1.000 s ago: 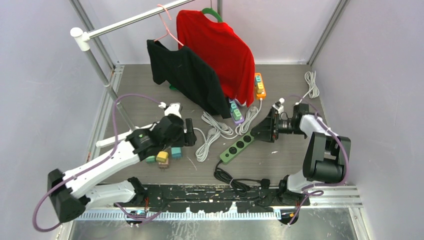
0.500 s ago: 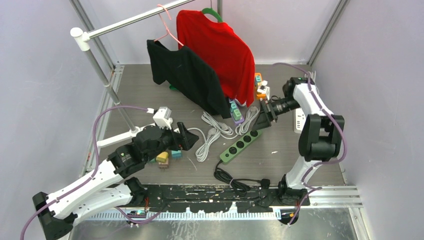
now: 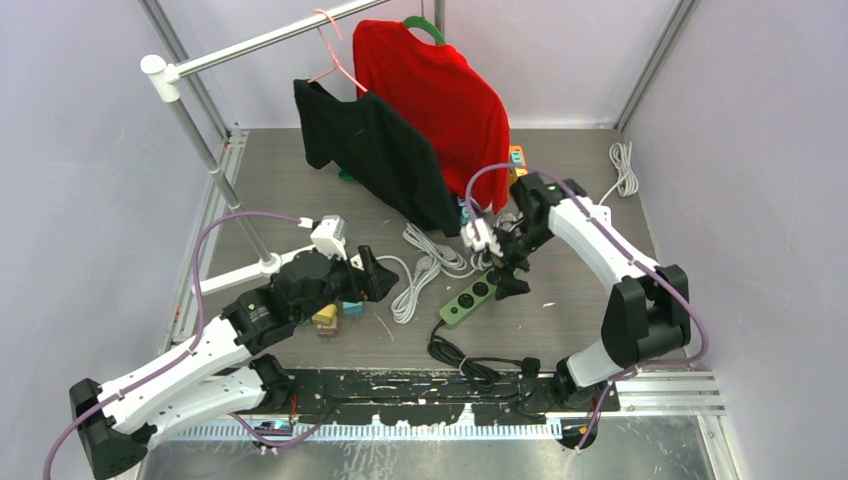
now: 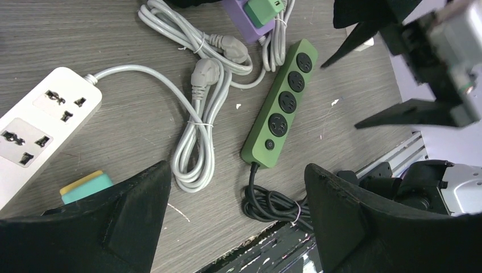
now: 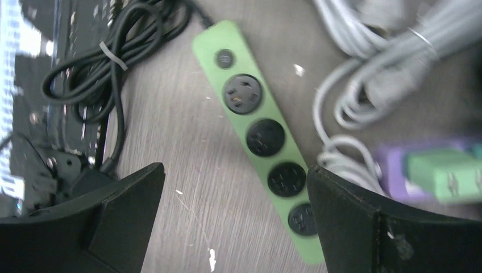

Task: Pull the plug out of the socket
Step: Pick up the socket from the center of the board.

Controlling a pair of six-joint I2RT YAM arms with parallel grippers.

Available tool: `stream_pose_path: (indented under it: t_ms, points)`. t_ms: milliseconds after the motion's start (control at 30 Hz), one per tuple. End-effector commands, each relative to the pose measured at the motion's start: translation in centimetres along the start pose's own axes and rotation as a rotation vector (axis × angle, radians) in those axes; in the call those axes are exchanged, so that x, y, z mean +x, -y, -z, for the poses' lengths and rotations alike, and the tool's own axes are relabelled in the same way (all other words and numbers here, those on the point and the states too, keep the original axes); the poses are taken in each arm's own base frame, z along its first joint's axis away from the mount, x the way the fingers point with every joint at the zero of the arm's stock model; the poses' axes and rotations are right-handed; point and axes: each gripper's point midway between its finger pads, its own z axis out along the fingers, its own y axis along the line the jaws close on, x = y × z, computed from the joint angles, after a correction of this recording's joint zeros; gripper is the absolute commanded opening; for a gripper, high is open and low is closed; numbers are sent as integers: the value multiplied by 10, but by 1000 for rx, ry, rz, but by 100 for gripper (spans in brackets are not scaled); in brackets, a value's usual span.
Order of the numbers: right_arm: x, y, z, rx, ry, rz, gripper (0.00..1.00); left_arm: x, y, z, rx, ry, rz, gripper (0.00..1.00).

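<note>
A green power strip (image 3: 478, 295) (image 4: 282, 102) (image 5: 262, 136) lies mid-table with all its black sockets empty. My right gripper (image 3: 505, 275) (image 5: 235, 173) hangs open just above its far end, holding nothing. A purple strip (image 5: 392, 170) (image 4: 245, 23) with a green plug (image 5: 446, 173) (image 4: 264, 8) seated in it lies just beyond. My left gripper (image 3: 375, 278) (image 4: 236, 176) is open and empty above the table, left of the green strip. Below it sits a white strip (image 4: 42, 122) with a teal-and-yellow plug (image 4: 85, 186) (image 3: 325, 315) beside it.
Bundled white cables (image 3: 425, 265) (image 4: 199, 114) lie between the two grippers. The green strip's black cord (image 3: 470, 365) coils near the front rail. A black shirt (image 3: 375, 155) and a red shirt (image 3: 435, 95) hang at the back, with a metal rack post (image 3: 215, 165) on the left.
My right arm shifted a little and dipped slightly near the green strip, with its jaws opening wider. My left arm pulled back a little and opened wider too.
</note>
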Motion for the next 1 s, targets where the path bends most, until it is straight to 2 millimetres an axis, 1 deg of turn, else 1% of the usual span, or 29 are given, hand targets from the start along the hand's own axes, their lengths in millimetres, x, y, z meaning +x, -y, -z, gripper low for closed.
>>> stream_pose_path:
  t_ms: [0, 100, 200, 267, 467, 567, 833, 967]
  points:
    - [-2, -18, -25, -151, -43, 380, 100, -15, 7, 3, 13, 47, 22, 86]
    - [-7, -12, -39, -156, -65, 431, 100, -11, 3, 4, 9, 43, 44, 86]
    - [-5, -4, -52, -147, -113, 444, 100, -6, 0, 5, 5, 40, 60, 86]
    - [-1, -3, -61, -146, -146, 432, 99, -5, -2, 6, 2, 43, 68, 86]
    - [14, -14, -88, -185, -222, 422, 92, -4, -6, 9, -7, 47, 70, 86]
    - [18, -12, -100, -169, -258, 409, 87, -3, -7, 9, -13, 44, 71, 86]
    - [27, -5, -115, -153, -312, 406, 77, -1, -9, 10, -18, 37, 72, 86]
    - [37, -9, -121, -168, -350, 413, 73, 1, -11, 10, -23, 37, 73, 86]
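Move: From my right hand, the green socket's middle lies nearly straight below, some 13 cm down and about 3 cm left. The coiled black cable is about 15 cm back and 8 cm left of the hand, the bundled white cord level with it and roughly 17 cm left, and the purple socket some 15 cm ahead and 6 cm left. From my left hand, the green socket is about 23 cm to the right, 1 cm ahead and well below. I bring my right hand down about 10 cm onto the green socket's button-and-cable half, carrying it some 5 cm left and slightly back as it sinks. I twist the wrist about 25 degrees counter-clockwise and tip the fingers steeper, so that the pads line up on either side of the strip, and start narrowing my wide-open grip by about a quarter, without gripping yet. ##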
